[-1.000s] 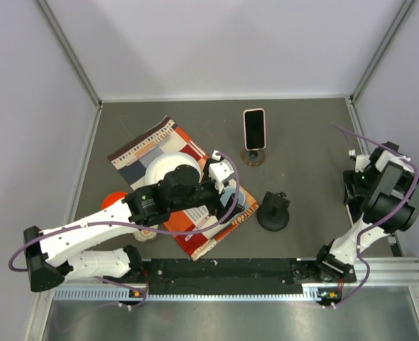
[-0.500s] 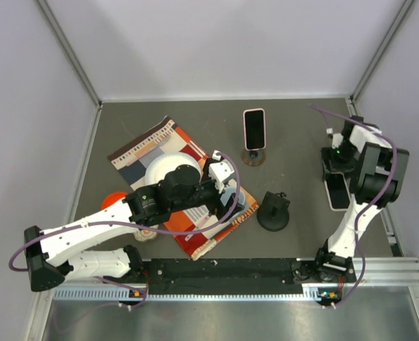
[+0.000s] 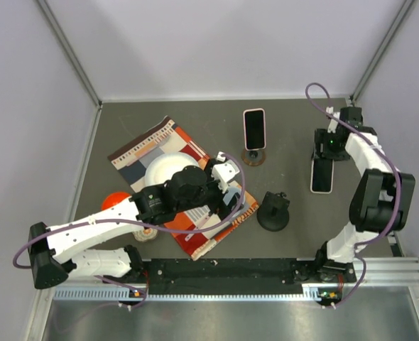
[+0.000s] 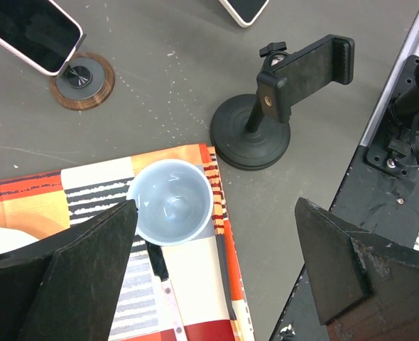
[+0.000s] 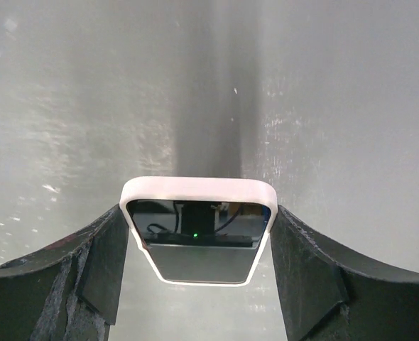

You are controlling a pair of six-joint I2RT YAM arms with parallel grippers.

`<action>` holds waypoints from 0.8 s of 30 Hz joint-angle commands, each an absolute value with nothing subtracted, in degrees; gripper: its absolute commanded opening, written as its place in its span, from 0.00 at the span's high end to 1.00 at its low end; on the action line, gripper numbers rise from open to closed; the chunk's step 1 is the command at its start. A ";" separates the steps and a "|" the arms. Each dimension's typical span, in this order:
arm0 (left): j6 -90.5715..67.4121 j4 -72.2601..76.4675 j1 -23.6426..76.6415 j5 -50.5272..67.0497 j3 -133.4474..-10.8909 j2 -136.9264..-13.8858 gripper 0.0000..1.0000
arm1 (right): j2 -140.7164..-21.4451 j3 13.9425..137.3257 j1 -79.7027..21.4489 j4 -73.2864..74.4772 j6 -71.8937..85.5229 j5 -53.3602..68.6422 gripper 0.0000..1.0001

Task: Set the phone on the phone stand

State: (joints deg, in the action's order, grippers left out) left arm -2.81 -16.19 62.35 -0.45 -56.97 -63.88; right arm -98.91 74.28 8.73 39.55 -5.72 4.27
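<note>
A phone in a pale pink case (image 3: 322,176) hangs at the right side of the table, screen up, with my right gripper (image 3: 328,148) shut on its long edges. In the right wrist view the phone (image 5: 199,238) fills the gap between both fingers (image 5: 103,263), above bare grey table. The black phone stand (image 3: 273,211) stands empty near the middle, left of the held phone, and also shows in the left wrist view (image 4: 280,106). My left gripper (image 3: 227,186) hovers open over the patterned cloth, nothing between its fingers (image 4: 89,263).
A second phone (image 3: 253,128) leans on a round wooden stand (image 3: 253,157) at the back. The striped cloth (image 3: 184,234) carries a white bowl (image 3: 168,169), a pale blue cup (image 4: 172,202) and a knife (image 4: 160,266). An orange object (image 3: 111,201) lies to the left.
My right arm has swung from the far right edge inward and toward the back, carrying the phone left with it. The left gripper has shifted slightly right, still open.
</note>
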 commanded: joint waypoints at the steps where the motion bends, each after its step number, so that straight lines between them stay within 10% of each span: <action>1: -2.11 -12.48 62.49 -2.28 -56.34 -63.46 0.03 | -87.92 67.18 7.48 25.42 -0.70 7.03 1.00; 15: -3.86 -13.96 61.52 -0.88 -61.78 -66.27 0.03 | -101.94 72.94 6.77 30.23 -2.02 5.54 1.00; 24: -5.71 -16.97 61.44 2.72 -70.49 -69.70 0.04 | -117.24 90.87 6.15 43.94 -2.73 4.58 0.66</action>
State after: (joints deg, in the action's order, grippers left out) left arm -4.64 -18.22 61.56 0.12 -66.98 -69.82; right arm -115.15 84.95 7.16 39.11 -2.15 5.93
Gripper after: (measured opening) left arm 0.961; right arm 0.697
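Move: The right hand already grips the second phone by its far end. The black phone stand lies about 19 cm back and 16 cm to the left of that hand, a little lower. The wooden-based stand with the first phone is roughly 22 cm to the right hand's left, level ahead, and the mug about 15 cm back and 31 cm left. For the left hand, empty, the black stand is some 17 cm to the right, about level ahead and 18 cm below. Keeping its pinch on both long edges at the far end of the second phone, the right hand rises about 3 cm with its fingertips swinging outward, then reverses, sinking some 8 cm while reaching forward to end close over the table, near edge of the phone down on the table. The open left hand first creeps slightly forward, then rises about 3.5 cm, drifting right. ##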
